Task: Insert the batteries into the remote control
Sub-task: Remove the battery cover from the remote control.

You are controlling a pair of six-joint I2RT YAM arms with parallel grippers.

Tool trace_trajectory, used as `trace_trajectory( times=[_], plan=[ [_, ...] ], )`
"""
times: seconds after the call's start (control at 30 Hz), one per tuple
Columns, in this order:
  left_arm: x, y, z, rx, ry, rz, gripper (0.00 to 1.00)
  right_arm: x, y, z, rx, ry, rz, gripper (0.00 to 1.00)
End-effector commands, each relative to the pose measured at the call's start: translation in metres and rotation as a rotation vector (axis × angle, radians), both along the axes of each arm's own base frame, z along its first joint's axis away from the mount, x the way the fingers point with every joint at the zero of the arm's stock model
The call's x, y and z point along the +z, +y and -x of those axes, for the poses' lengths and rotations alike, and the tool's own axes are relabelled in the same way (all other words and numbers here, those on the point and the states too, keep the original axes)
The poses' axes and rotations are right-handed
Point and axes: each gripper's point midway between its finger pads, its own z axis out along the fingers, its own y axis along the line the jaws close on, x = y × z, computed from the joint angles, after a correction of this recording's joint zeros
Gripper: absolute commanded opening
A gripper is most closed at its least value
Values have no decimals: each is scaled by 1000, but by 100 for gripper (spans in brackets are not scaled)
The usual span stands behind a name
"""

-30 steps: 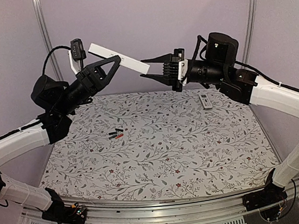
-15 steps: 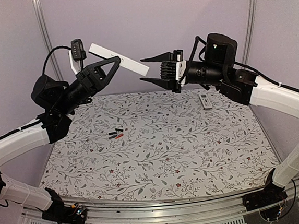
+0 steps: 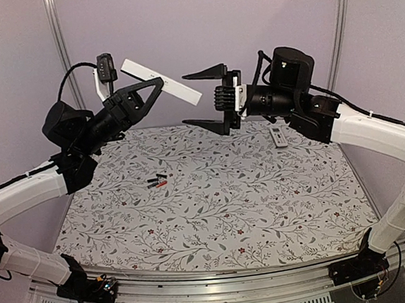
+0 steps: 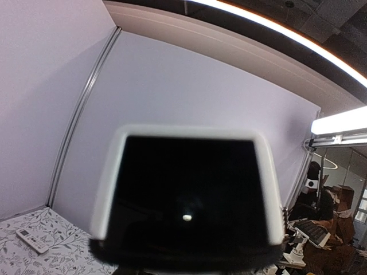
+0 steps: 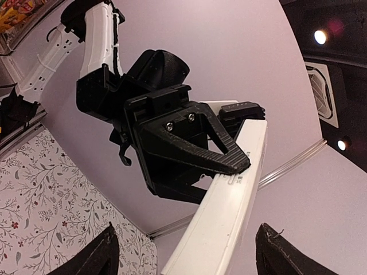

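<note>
My left gripper [image 3: 155, 85] is shut on a long white remote control [image 3: 175, 86], holding it tilted high above the table. In the right wrist view its ribbed black finger [image 5: 229, 163] presses on the remote control [image 5: 229, 212]. The left wrist view shows the remote control [image 4: 186, 200] end-on, dark and blurred, hiding the left fingers. My right gripper [image 3: 185, 99] faces it, open wide. The remote's free end sits between the right fingertips [image 5: 106, 252] without touching them. The batteries [image 3: 158, 181], small black and red cylinders, lie on the floral table at left of centre.
A small grey remote-like piece [image 3: 278, 137] lies flat near the table's far right, also seen as a small piece [image 4: 31, 240] in the left wrist view. The flowered tablecloth [image 3: 221, 206] covers the table. A purple wall with metal posts [image 3: 54, 37] stands behind.
The right gripper's jaws have spread from nearly closed at the remote's free end to wide open. The left gripper and the remote have stayed in place.
</note>
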Motion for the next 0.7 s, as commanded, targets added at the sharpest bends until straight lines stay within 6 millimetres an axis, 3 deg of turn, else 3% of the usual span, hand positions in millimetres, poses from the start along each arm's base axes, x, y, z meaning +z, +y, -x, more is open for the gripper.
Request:
trace_trajectory(
  times=[0.0,0.5,0.67],
  plan=[
    [-3,1,-3,1,-4,0,0,2,16,1,40,0,-16,77],
    [-2,10,-8,38,-7,7,0,-11,17,1,37,42,6,16],
    [0,14,-11,49,-10,10,0,-17,14,-2,3,60,23,3]
  ],
)
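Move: The remote control is already pinched near mid-length in the left gripper, its middle about level with that hand's point. From the right gripper, that middle lies about 5 cm to the left, some 2 cm ahead and 2 cm higher. The remote slants down towards the right hand, so its free end already stands between the wide-open right fingers, roughly at the hand point. Nothing else is close. Slide the right gripper about 1 cm left along the free end of the remote control and close the fingers on that end. While they close, lift it some 2 cm and ease it forward about 1.5 cm, rolling the wrist slightly. Hold the left gripper nearly still and keep its pinch on the middle of the remote. ##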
